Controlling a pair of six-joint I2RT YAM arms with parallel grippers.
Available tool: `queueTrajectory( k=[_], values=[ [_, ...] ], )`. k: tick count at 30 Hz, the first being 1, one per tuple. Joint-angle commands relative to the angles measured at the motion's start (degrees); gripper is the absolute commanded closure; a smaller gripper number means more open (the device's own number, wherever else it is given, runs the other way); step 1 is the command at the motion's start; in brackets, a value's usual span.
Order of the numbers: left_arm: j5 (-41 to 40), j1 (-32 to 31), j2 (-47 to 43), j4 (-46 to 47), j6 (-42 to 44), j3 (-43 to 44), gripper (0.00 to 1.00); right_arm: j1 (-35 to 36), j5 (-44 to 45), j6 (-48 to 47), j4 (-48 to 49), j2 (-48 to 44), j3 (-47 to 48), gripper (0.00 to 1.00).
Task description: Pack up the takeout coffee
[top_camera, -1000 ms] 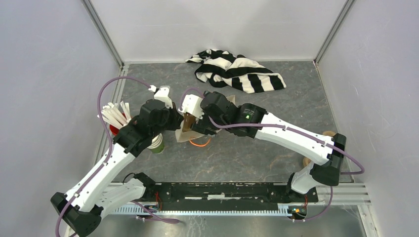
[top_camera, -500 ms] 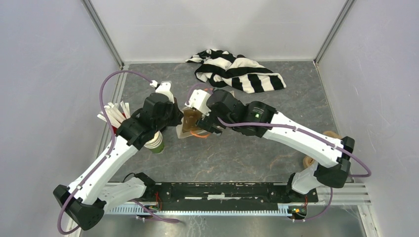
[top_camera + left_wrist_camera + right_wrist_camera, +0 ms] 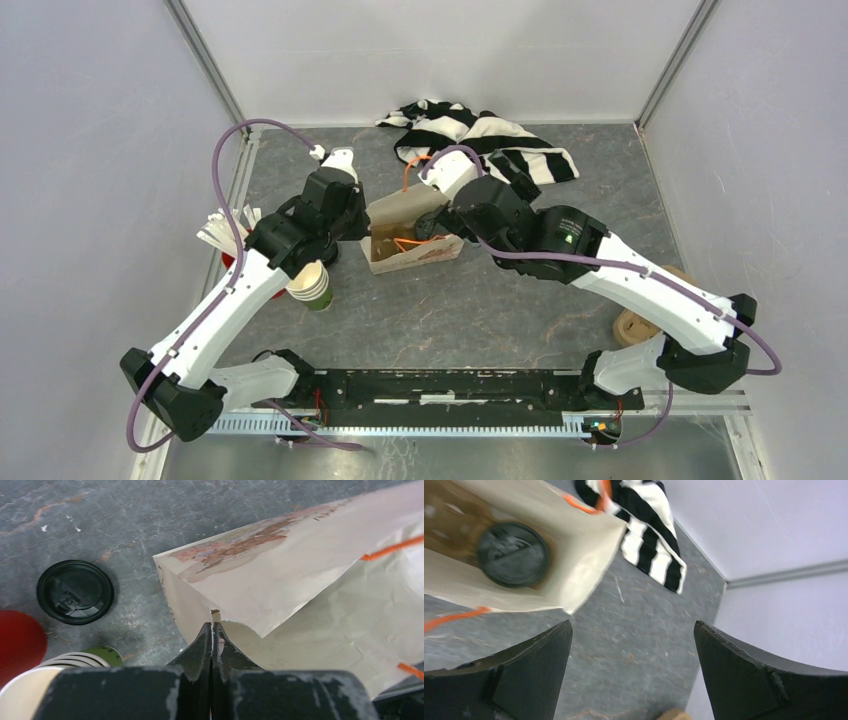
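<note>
The takeout coffee (image 3: 512, 554) shows in the right wrist view as a round black lid low inside a cream paper bag (image 3: 574, 555). In the top view the bag (image 3: 410, 248) lies mid-table with orange handles, and the coffee's lid shows inside it beside my right gripper. My left gripper (image 3: 212, 625) is shut on the bag's left rim; from above it (image 3: 363, 226) sits at that edge. My right gripper (image 3: 632, 625) is open and holds nothing. It hangs over bare floor just outside the bag's mouth, at the bag's far right side (image 3: 432, 222) in the top view.
A loose black lid (image 3: 75, 592) lies left of the bag. A stack of lidless green cups (image 3: 312, 283) and a red holder with white sticks (image 3: 228, 240) stand at the left. A striped cloth (image 3: 480, 145) lies at the back. A wooden piece (image 3: 640, 325) sits near the right arm's base.
My right gripper has drawn out of the bag and moved toward the back right, still open. The left gripper has pulled the bag's rim away from the bases, and the bag now lies wider.
</note>
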Motion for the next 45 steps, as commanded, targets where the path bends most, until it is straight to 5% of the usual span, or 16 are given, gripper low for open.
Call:
queueTrajectory(
  k=[1, 14, 25, 45],
  values=[
    [-5.52, 0.00, 2.38, -3.61, -1.94, 5.47, 0.98, -3.03, 8.18, 2.64, 2.22, -6.48, -7.49, 0.02],
    [-10.28, 1.70, 9.19, -8.72, -2.61, 11.96, 0.90, -7.18, 1.99, 2.03, 8.16, -12.00, -15.12, 0.02],
    [-10.91, 3.87, 12.38, -12.50, -2.36, 16.37, 0.58, -8.19, -2.90, -1.99, 13.30, -11.99, -18.68, 0.02],
    [-10.24, 5.39, 15.58, -26.65, 0.28, 39.20, 0.23, -15.64, -16.38, -0.17, 24.15, -16.35, -34.39, 0.02]
  ],
)
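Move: My left hand still pinches the coffee bag's left edge. The tipped bag's middle lies roughly 7 cm ahead, 8 cm right and 9 cm below; the lidded cup inside is 6 cm ahead, 10 cm right and 13 cm below. A loose black lid lies some 5 cm ahead and 13 cm left, 20 cm down. From my empty right hand, the bag's middle is about 4 cm ahead, 10 cm left and 19 cm below. With my left hand I carry the bag's edge about 4 cm forward and as far left, turning some 10 degrees counter-clockwise to tip the bag upright, then open my fingers, let go and climb about 9 cm. My open right hand swings some 7 cm right, away from the bag, then sinks beside it to about 10 cm below its start, easing slightly forward. ##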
